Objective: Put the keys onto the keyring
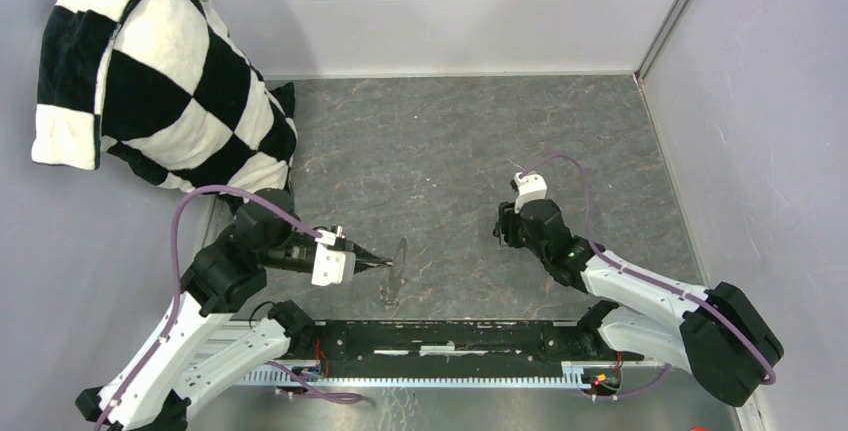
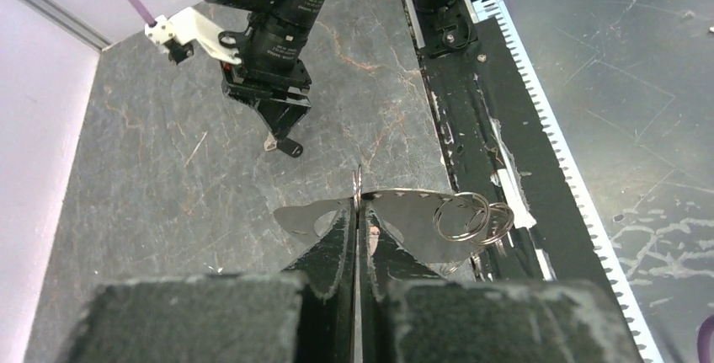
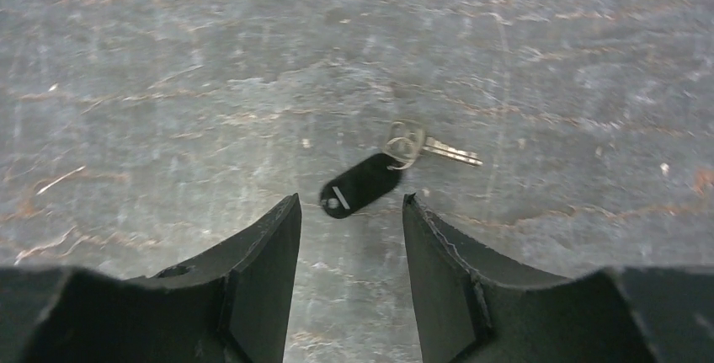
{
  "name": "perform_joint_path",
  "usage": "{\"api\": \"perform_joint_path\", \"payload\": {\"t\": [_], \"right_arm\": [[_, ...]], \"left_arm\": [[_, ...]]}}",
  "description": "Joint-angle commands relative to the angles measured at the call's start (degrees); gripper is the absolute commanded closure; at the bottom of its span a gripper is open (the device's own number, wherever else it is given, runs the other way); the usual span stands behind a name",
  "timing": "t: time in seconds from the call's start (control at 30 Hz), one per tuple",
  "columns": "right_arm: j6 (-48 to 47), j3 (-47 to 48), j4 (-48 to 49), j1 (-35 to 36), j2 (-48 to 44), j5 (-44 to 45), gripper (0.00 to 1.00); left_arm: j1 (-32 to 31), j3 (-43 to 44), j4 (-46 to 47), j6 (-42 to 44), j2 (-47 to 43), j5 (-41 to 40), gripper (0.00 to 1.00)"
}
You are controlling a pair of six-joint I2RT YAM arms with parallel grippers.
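My left gripper [image 1: 384,263] [image 2: 358,211] is shut on the keyring [image 1: 397,269] [image 2: 357,184] and holds it upright above the table. The keyring is a thin silvery loop, seen edge-on in the left wrist view. A flat shiny metal piece [image 2: 404,221] and small split rings [image 2: 471,216] hang on it. A key with a black plastic tag [image 3: 360,184] and a silver blade [image 3: 453,155] lies flat on the table. My right gripper [image 3: 351,203] [image 1: 507,229] hovers over it, open, with the tag just beyond its tips and nothing between its fingers. In the top view this key is hidden under the right gripper.
A black-and-white checkered cloth [image 1: 150,81] is heaped at the back left against the wall. A black rail with a toothed strip [image 1: 450,346] runs along the near edge between the arm bases. Grey walls close in the back and the right side [image 1: 760,151].
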Motion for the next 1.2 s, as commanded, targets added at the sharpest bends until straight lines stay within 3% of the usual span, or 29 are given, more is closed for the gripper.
{"api": "perform_joint_path", "payload": {"t": [0.0, 0.1, 0.27, 0.43, 0.77, 1.0, 1.17], "right_arm": [[4.14, -2.7, 4.35, -3.11, -1.38, 3.69, 0.45], [5.39, -4.77, 5.73, -4.74, -2.32, 4.0, 0.41], [7.56, -3.5, 3.69, -7.02, -0.47, 4.3, 0.18], [8.29, -1.5, -0.32, -8.6, 1.73, 4.47, 0.02], [11.2, 1.09, -6.07, -11.3, 8.55, 2.68, 0.02], [12.09, -1.14, 0.94, -11.32, 9.25, -1.52, 0.02], [13.17, 0.39, 0.39, -11.33, 11.42, -1.31, 0.04]], "left_arm": [[0.0, 1.6, 3.45, -6.57, 1.64, -2.31, 0.98], [0.05, 2.24, 2.54, -7.38, 2.61, -3.72, 0.98], [0.02, 2.61, 2.0, -8.87, 3.4, -4.78, 0.98], [0.0, 3.28, 2.77, -11.13, 3.61, -5.48, 0.98], [0.0, 3.08, 3.84, -13.88, 3.38, -6.83, 0.98], [0.03, 2.74, 4.68, -15.41, 4.18, -6.8, 0.98], [0.08, 2.58, 3.91, -14.93, 3.15, -7.35, 0.98]]}}
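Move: Ahead of the right hand by about 5 cm, 2 cm to its right and 6 cm below, the black-fob key lies flat on the table, its blade pointing right. The grey plate with its wire rings, pinched in the left hand, is some 14 cm back, 19 cm left and 21 cm above the right hand. From the left hand the black-fob key is roughly 18 cm ahead, 22 cm to the right and 28 cm below. Swinging right about 7 cm while sinking 5 cm towards the black-fob key, the half-open right hand spreads its fingers fully, turns some 20 degrees clockwise and dips more steeply, then eases back left a little and slightly forward, with the fob by its left finger. The left hand keeps its pinch on the grey plate, shifting it about 2.5 cm forward with a slight turn. ##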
